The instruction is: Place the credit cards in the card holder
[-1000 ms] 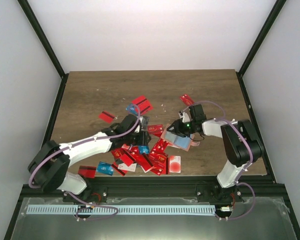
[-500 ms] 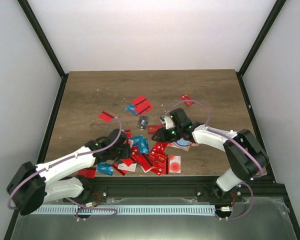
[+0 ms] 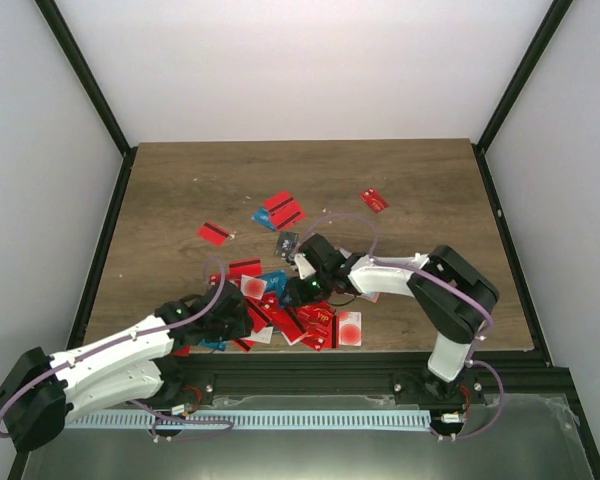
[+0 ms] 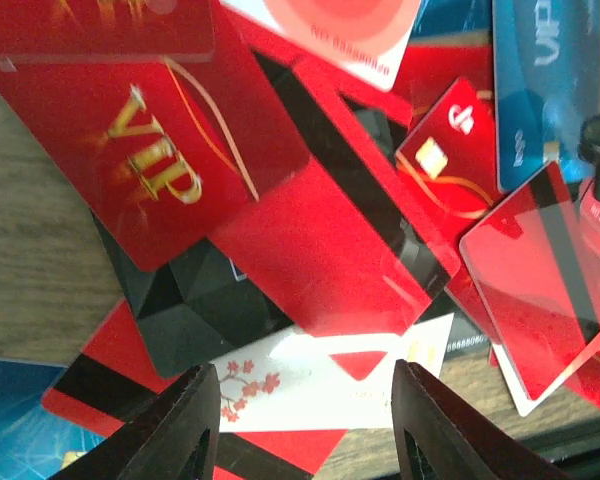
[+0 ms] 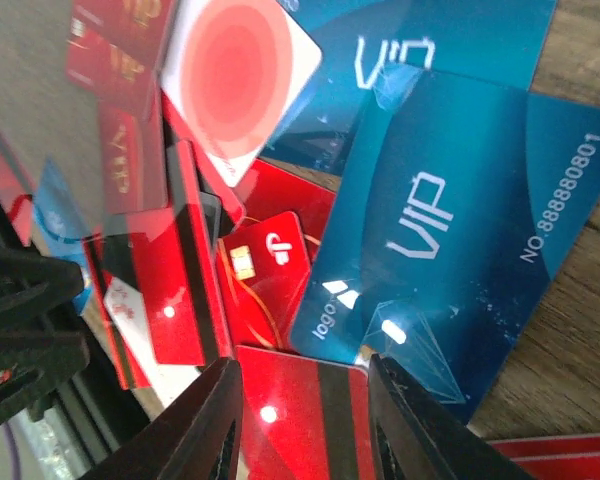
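The credit cards [image 3: 285, 305] lie in a heap near the table's front, mostly red, some blue. My left gripper [image 3: 235, 320] is open at the heap's left side. In the left wrist view it [image 4: 305, 430] is open over a white card with red blossoms [image 4: 310, 385], below a red VIP card [image 4: 150, 170] and a dark grey card [image 4: 180, 310]. My right gripper [image 3: 308, 288] is open over the heap's middle. In its wrist view it [image 5: 305, 425] straddles a red card with a black stripe [image 5: 310, 410], next to a blue VIP card [image 5: 450, 240]. The card holder is mostly hidden under my right arm.
Loose red cards lie further back on the left [image 3: 215, 233], in the middle [image 3: 283, 210] and on the right [image 3: 374, 200], with a dark card [image 3: 287, 242] behind the right gripper. A white card with a red dot [image 3: 348, 327] lies by the front edge.
My right gripper has moved left from the heap's right side onto its middle. My left gripper has drawn back toward the front left edge of the heap.
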Action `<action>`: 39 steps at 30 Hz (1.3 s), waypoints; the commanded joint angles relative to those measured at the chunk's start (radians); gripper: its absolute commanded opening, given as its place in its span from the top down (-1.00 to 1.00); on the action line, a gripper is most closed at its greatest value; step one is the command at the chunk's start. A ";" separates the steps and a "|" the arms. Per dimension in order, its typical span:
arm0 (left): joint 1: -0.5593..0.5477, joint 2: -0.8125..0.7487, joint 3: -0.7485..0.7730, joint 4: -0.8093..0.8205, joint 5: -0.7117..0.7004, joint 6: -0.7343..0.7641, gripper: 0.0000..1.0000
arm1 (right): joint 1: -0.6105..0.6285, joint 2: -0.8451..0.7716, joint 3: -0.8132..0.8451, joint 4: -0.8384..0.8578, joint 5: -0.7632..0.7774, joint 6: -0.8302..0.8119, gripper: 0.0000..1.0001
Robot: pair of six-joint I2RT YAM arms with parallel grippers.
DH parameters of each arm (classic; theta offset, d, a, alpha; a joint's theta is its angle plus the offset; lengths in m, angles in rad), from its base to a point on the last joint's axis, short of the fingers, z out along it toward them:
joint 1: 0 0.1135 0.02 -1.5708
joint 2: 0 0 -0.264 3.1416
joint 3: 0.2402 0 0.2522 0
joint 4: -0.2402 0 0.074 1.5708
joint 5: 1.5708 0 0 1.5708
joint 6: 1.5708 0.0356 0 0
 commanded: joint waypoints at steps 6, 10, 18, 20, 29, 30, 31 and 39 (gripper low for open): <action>-0.090 -0.027 -0.077 0.078 0.091 -0.078 0.01 | 0.111 0.077 0.007 -0.054 0.068 -0.013 0.26; -0.135 -0.032 -0.099 0.113 0.112 -0.100 0.01 | 0.163 0.057 -0.023 -0.049 0.059 -0.010 0.26; -0.198 -0.036 -0.155 0.207 0.152 -0.146 0.01 | 0.201 0.035 -0.056 -0.070 0.063 0.028 0.27; -0.203 -0.038 -0.177 0.254 0.172 -0.151 0.01 | 0.202 0.029 -0.074 -0.073 0.061 0.042 0.27; -0.210 -0.020 -0.251 0.444 0.230 -0.183 0.02 | 0.203 -0.019 -0.146 -0.049 0.054 0.093 0.27; -0.210 -0.008 -0.260 0.468 0.243 -0.187 0.02 | 0.203 -0.023 -0.154 -0.043 0.053 0.097 0.27; -0.211 0.004 -0.266 0.482 0.250 -0.189 0.02 | 0.204 -0.025 -0.162 -0.034 0.052 0.100 0.26; -0.237 0.064 -0.246 0.429 0.237 -0.184 0.01 | 0.203 -0.094 -0.194 0.017 0.089 0.130 0.27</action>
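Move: The red black-striped card has its middle about 4 cm back and 1 cm right of the right hand, roughly 1 cm below, its far end under those fingertips. A blue VIP card lies some 3 cm ahead of that hand, and the pink-circle card about 3 cm ahead and 7 cm left. From the left hand the striped card is roughly 10 cm right and 2 cm ahead; the white flowered card lies directly below, its middle 1 cm right. Sinking just over 1 cm onto the striped card, the right fingertips press down on it and drag it back some 8 cm towards the table's near edge, bowing about 3 cm left before returning, the gap unchanged. The left hand runs back and right to meet it, about 10 cm in all, dipping a little early on and rolling some 20 degrees, left side down, fingers kept half open. ##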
